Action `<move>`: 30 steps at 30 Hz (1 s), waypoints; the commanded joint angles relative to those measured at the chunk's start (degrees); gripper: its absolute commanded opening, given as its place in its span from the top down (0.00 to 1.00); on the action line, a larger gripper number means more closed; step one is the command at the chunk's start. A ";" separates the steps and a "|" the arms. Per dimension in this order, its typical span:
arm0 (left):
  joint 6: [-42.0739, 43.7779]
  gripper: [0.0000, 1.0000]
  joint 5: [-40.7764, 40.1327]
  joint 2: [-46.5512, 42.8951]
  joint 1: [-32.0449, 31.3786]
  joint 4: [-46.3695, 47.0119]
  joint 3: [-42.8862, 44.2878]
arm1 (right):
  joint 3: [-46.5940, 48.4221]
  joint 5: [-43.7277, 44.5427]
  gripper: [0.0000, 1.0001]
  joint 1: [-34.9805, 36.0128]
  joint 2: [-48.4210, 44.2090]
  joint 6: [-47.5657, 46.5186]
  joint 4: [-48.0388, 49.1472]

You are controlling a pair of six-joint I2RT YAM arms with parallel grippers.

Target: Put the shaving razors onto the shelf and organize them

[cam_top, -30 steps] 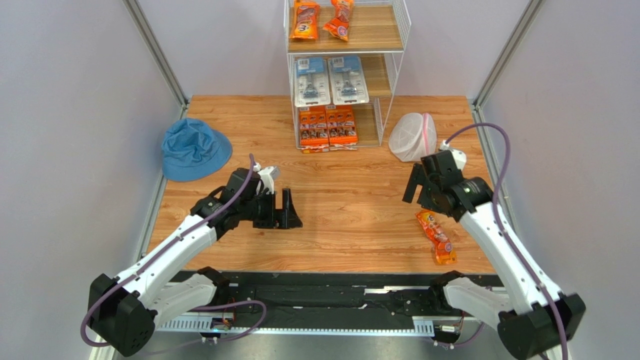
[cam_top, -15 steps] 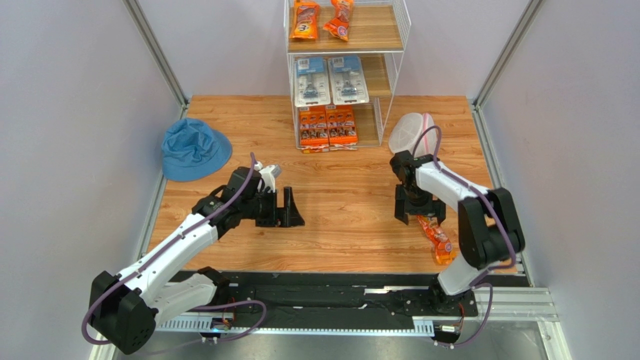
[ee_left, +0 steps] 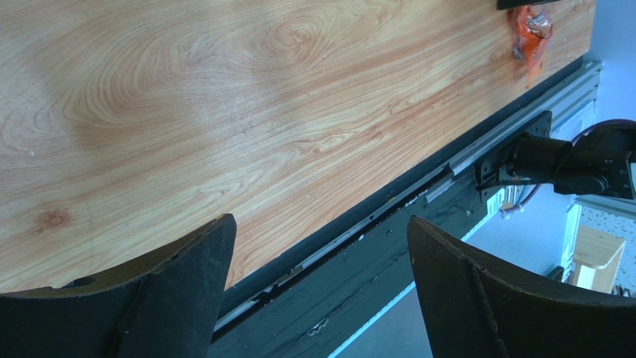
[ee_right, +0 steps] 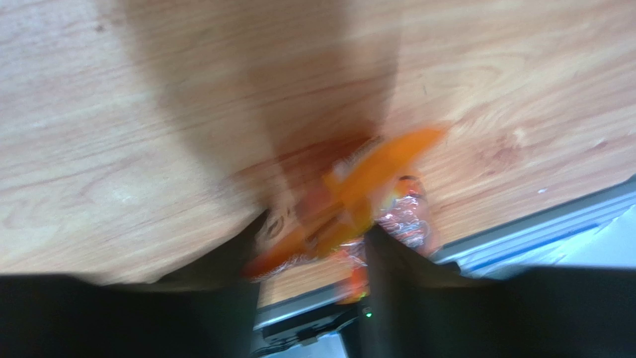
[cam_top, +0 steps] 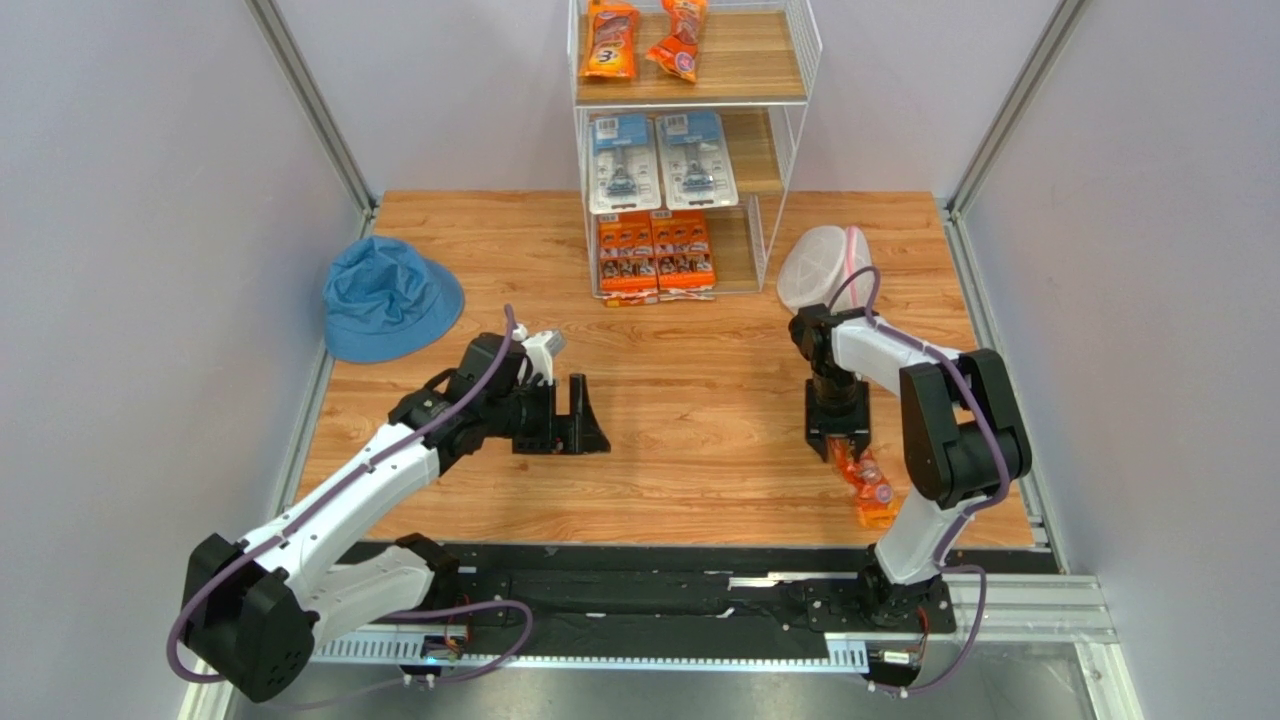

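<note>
A long narrow orange razor bag (cam_top: 869, 480) lies near the table's front right; it also shows as the orange bag (ee_left: 528, 30) far off in the left wrist view. My right gripper (cam_top: 837, 432) points down on its far end. In the blurred right wrist view, the gripper (ee_right: 310, 239) is still closing its jaws around the bag (ee_right: 373, 175). My left gripper (cam_top: 586, 417) hovers low over the table's left middle, open and empty (ee_left: 321, 224). The white wire shelf (cam_top: 804, 90) holds orange bags (cam_top: 643, 38), blister cards (cam_top: 661, 158) and orange multi-packs (cam_top: 655, 252).
A blue bucket hat (cam_top: 388, 297) lies at the left of the table. A white mesh bag with pink trim (cam_top: 824, 270) sits right of the shelf, just behind the right arm. The black base rail (ee_left: 388, 224) runs along the near edge.
My right arm swung in and down onto the orange bag's far end, and its jaws narrowed around it. The left arm barely moved.
</note>
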 commanded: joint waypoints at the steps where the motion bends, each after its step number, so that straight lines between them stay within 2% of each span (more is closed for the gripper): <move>1: 0.05 0.07 0.39 0.12 -0.09 1.67 0.16 | -1.10 -2.19 0.70 -0.84 1.09 -0.97 3.80; 8: 0.05 0.07 0.74 -0.05 -0.09 1.67 -0.01 | -1.80 -5.36 0.85 -0.75 -3.73 -0.45 4.68; 16: -0.47 0.07 2.23 -0.84 -0.17 2.90 -0.19 | 0.92 -9.57 0.94 2.76 -18.41 0.43 3.36; 22: -1.79 0.07 6.01 -2.16 -0.70 8.16 -1.33 | -0.04 -27.48 0.96 4.79 -30.52 1.66 10.73; 26: -3.29 0.07 10.05 -3.48 -1.14 14.40 -3.60 | -2.41 -43.36 0.97 5.31 -35.03 3.86 18.12; 30: -4.69 0.06 14.44 -4.88 -1.49 20.91 -5.81 | -4.61 -55.52 0.98 6.28 -37.05 6.22 27.06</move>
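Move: The right fingers stand half open astride the far end of the last orange razor pack; its middle lies about 4 cm back and 3 cm to the right, 1 cm lower. The white mesh bag is some 30 cm ahead and 2 cm to the right; the middle of the shelf about 35 cm ahead, 26 cm left and 18 cm higher. From the left hand the pack lies about 46 cm to the right, 2 cm back and 12 cm lower. The right fingers close down from half open and pinch the pack's far end, then carry it up about 15 cm and just as far to the left, while the wrist swings the fingers from straight down towards left and forward, some 60 degrees in all. Late on, the open, empty left hand eases about 3 cm right and 2 cm up. ##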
